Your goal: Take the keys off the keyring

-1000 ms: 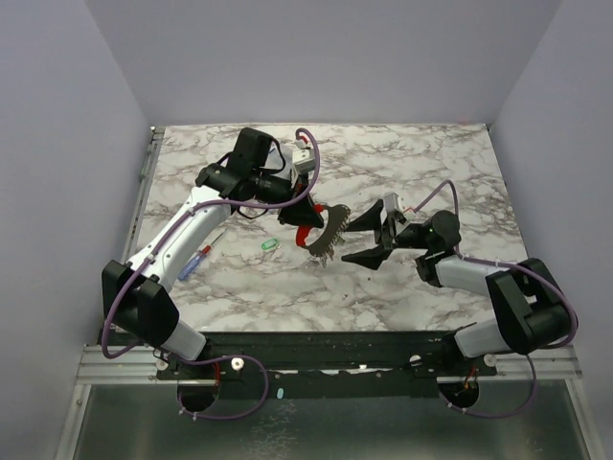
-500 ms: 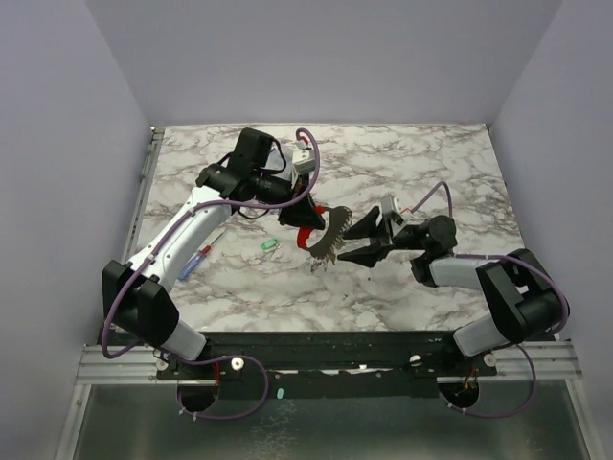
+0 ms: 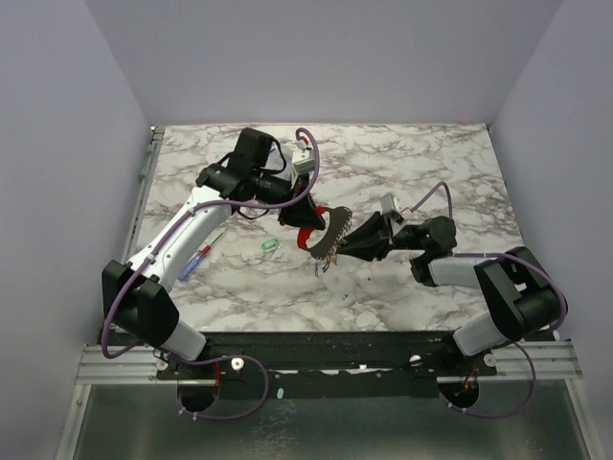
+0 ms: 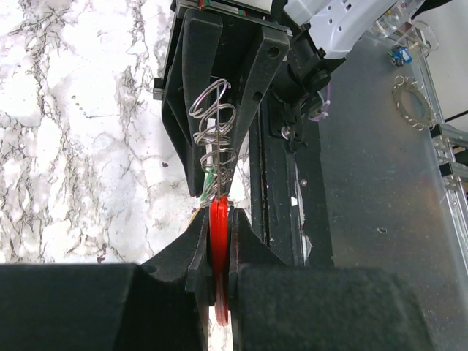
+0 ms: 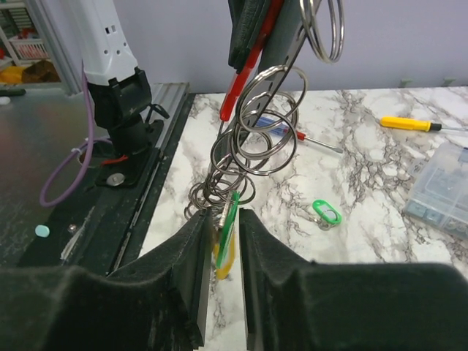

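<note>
My left gripper [image 3: 308, 228] is shut on the red fob [image 4: 218, 241] of the keyring and holds it above the table. A bunch of silvery rings [image 5: 256, 139] hangs from the fob; it also shows in the top view [image 3: 326, 240]. My right gripper [image 3: 337, 251] has its fingers closed in on the bottom of the bunch. A green-tagged key [image 5: 228, 219] stands slanted between the pads, with a yellowish tag [image 5: 223, 267] just below it. Another green-tagged key [image 5: 326, 213] lies loose on the marble [image 3: 269, 245].
A red-and-blue pen [image 3: 201, 257] lies at the left beside the left arm. A yellow-handled screwdriver [image 5: 402, 123] and a clear plastic box [image 5: 442, 183] lie further back. The black mounting rail [image 3: 316, 350] runs along the near edge.
My right gripper moved left to the hanging bunch and closed its wide-open fingers around the bottom of it. The left gripper held the fob still.
</note>
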Action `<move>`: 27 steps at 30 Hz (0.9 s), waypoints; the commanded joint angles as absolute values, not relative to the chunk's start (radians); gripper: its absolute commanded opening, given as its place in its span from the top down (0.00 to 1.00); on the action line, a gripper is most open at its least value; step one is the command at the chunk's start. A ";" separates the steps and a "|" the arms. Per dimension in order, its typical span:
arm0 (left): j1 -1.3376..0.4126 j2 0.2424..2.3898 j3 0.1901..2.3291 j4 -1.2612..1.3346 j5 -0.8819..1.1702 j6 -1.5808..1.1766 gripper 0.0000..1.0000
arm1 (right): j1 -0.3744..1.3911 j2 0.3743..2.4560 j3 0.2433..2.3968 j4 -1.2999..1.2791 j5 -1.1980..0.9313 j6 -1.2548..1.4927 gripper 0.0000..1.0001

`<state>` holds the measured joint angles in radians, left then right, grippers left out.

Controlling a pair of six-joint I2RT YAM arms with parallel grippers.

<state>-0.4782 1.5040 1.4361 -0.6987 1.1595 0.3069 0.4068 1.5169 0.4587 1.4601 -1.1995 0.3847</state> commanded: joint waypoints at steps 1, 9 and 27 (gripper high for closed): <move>-0.480 1.480 1.466 -0.692 1.213 0.308 1.00 | 0.414 1.513 0.457 1.525 -1.192 0.374 0.74; -0.453 1.477 1.464 -0.686 1.206 0.297 1.00 | 0.414 1.466 0.452 1.440 -1.191 0.342 0.99; -0.414 1.543 1.321 -0.548 1.076 0.110 1.00 | 0.355 1.361 0.427 1.270 -1.248 0.394 1.00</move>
<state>-0.4252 1.5116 1.3754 -0.6212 1.1202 0.1635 0.3763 1.3834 0.4450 1.2964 -1.1923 0.3500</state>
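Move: The green key hangs almost between the right hand's fingertips, about 1 cm left of the point where they close and level with it. A yellow key hangs some 3 cm left and 3 cm below that hand, and the keyring's curved plate stands about 3 cm ahead, 2 cm left and 6 cm above it. The green tag on the table is roughly 15 cm left, 6 cm ahead and 18 cm below. From the left hand, the green key is about 5 cm right, 4 cm back and 8 cm below. The right hand holds its place while its half-open fingers shut and pinch the green key, then lifts about 2 cm, drawing slightly back, before easing partly down and about a centimetre right, away from the plate. Meanwhile the left hand keeps its grip on the keyring's red handle, carries it some 2 cm forward and 1 cm left, then dips nearly 2 cm while turning about 10 degrees, mostly tipping and swinging counter-clockwise. ##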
